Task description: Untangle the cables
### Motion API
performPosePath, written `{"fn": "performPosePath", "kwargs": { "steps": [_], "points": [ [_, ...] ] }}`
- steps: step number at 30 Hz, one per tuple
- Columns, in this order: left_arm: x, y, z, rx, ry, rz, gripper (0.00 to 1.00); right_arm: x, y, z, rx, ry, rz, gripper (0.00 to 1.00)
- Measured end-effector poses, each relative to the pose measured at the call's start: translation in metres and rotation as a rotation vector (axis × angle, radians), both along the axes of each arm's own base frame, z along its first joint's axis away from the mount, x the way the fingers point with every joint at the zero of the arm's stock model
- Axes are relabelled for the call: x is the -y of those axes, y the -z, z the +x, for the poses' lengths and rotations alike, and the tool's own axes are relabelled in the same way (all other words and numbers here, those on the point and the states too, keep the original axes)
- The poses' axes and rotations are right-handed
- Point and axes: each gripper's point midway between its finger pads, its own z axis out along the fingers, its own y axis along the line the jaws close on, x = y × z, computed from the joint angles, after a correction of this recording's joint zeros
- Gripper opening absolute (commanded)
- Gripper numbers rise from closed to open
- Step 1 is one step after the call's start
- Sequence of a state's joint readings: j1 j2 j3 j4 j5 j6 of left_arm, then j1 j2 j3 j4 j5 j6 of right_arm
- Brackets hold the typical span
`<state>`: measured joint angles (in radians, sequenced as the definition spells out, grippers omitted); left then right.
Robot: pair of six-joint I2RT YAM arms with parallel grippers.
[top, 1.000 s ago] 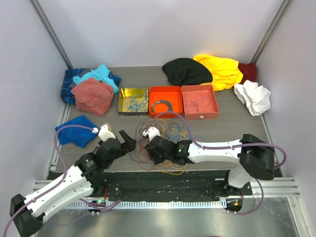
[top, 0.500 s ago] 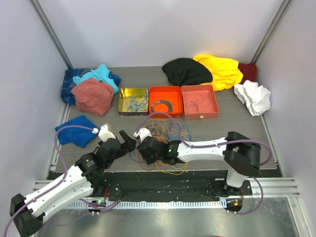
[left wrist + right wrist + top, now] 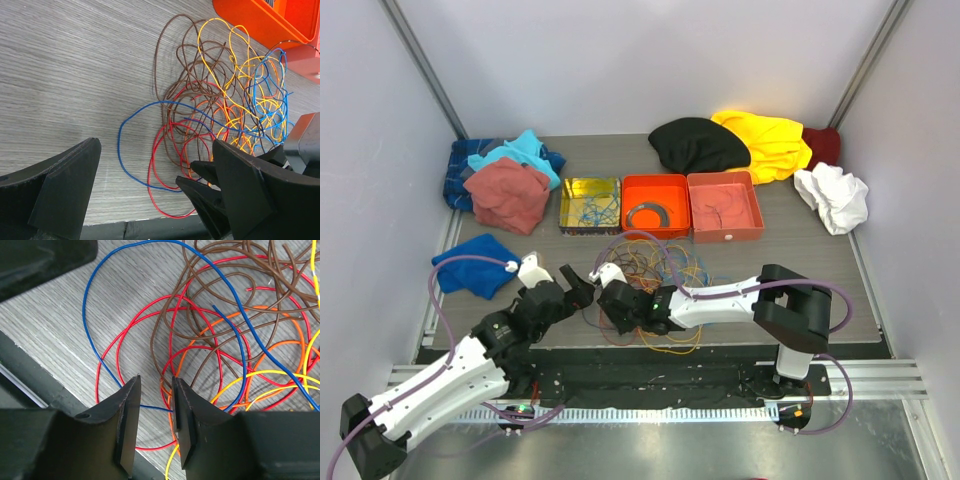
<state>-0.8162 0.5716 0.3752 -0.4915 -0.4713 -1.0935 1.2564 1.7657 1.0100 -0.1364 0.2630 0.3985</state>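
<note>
The cables (image 3: 665, 270) lie in a loose tangle of brown, red, blue, orange and yellow loops on the table, in front of the trays. They fill the right wrist view as cables (image 3: 225, 335) and show in the left wrist view as cables (image 3: 215, 100). My right gripper (image 3: 156, 390) hangs low over the tangle's near-left edge. Its jaws stand a narrow gap apart, and a thin blue cable (image 3: 155, 408) crosses that gap on the table. Just left of it my left gripper (image 3: 157, 185) is wide open and holds nothing. The two grippers nearly meet, right gripper (image 3: 607, 303) beside left gripper (image 3: 576, 284).
Behind the tangle stand a yellow tin (image 3: 563, 205) holding cables, an orange tray (image 3: 655, 180) with a grey strip, and a red tray (image 3: 724, 178). Cloth piles lie around: blue (image 3: 475, 265), pink (image 3: 507, 193), black (image 3: 697, 145), yellow (image 3: 765, 140), white (image 3: 832, 197). The table's dark front edge is close.
My right arm has slid left across the tangle toward the left gripper, and its jaws have narrowed a little. The left arm has stayed put.
</note>
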Motion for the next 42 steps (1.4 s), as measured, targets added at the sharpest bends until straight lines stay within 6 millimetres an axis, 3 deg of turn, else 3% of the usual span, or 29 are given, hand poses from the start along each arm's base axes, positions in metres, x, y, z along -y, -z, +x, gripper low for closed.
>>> {"fn": "performPosePath", "kwargs": {
  "steps": [2, 6, 12, 16, 19, 20, 23, 27, 31, 33, 36, 42],
  "points": [
    [0.0, 0.0, 0.0, -0.001, 0.0, 0.001, 1.0, 0.0, 0.0, 0.001, 0.004, 0.003, -0.002, 0.37],
    [0.0, 0.001, 0.0, -0.002, 0.0, 0.001, 1.0, 0.001, 0.0, 0.002, 0.01, 0.007, -0.005, 0.17],
    [0.0, 0.0, 0.0, -0.001, 0.0, 0.001, 1.0, 0.005, 0.001, 0.005, 0.024, 0.022, -0.015, 0.01],
    [0.0, 0.001, 0.0, -0.003, 0.0, 0.003, 1.0, 0.01, -0.005, 0.007, 0.042, 0.032, -0.023, 0.01],
    [0.0, 0.002, 0.0, -0.007, 0.0, 0.006, 1.0, 0.015, -0.027, 0.011, 0.073, 0.041, -0.008, 0.01],
    [0.0, 0.002, 0.0, -0.007, 0.0, 0.006, 1.0, 0.018, -0.039, 0.012, 0.09, 0.041, -0.003, 0.01],
    [0.0, 0.0, 0.0, 0.001, 0.0, -0.001, 1.0, 0.017, -0.11, 0.022, 0.178, 0.05, 0.083, 0.01],
    [0.0, -0.006, 0.0, 0.021, 0.002, -0.019, 1.0, 0.014, -0.264, 0.037, 0.349, 0.084, 0.331, 0.01],
    [-0.001, -0.01, 0.001, 0.041, 0.006, -0.018, 1.0, 0.043, -0.402, 0.038, 0.486, 0.126, 0.546, 0.01],
    [-0.002, -0.011, 0.001, 0.047, 0.011, -0.009, 1.0, 0.058, -0.439, 0.035, 0.521, 0.136, 0.603, 0.01],
    [-0.001, -0.016, 0.002, 0.073, 0.029, -0.007, 1.0, 0.076, -0.476, 0.032, 0.562, 0.145, 0.646, 0.01],
    [0.016, -0.05, 0.009, 0.203, 0.114, -0.079, 1.0, 0.088, -0.488, 0.033, 0.595, 0.145, 0.607, 0.01]
  ]
}}
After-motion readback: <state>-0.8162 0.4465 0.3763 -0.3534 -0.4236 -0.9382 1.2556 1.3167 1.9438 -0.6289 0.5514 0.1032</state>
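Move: The red strand to be caught lies practically under the right fingertips, straight below and only about 1 cm down, at the near left edge of the tangle. The blue loop's left bend is some 5 cm left and 3 cm ahead of that hand; the brown coils are about 12 cm ahead and 3 cm right, the yellow coils roughly 12 cm right and 2 cm ahead. From the left hand the red strand is about 7 cm right, 3 cm back and 8 cm down. The red strand is pinched as the half-open right fingers shut almost fully down at the table, then drawn fast straight up out of the tangle, nearly 50 cm, drifting some 9 cm right, while the wrist swings the fingers up from pointing down by about 50 degrees. Late on, the open, empty left hand starts to lift and tip up too. ##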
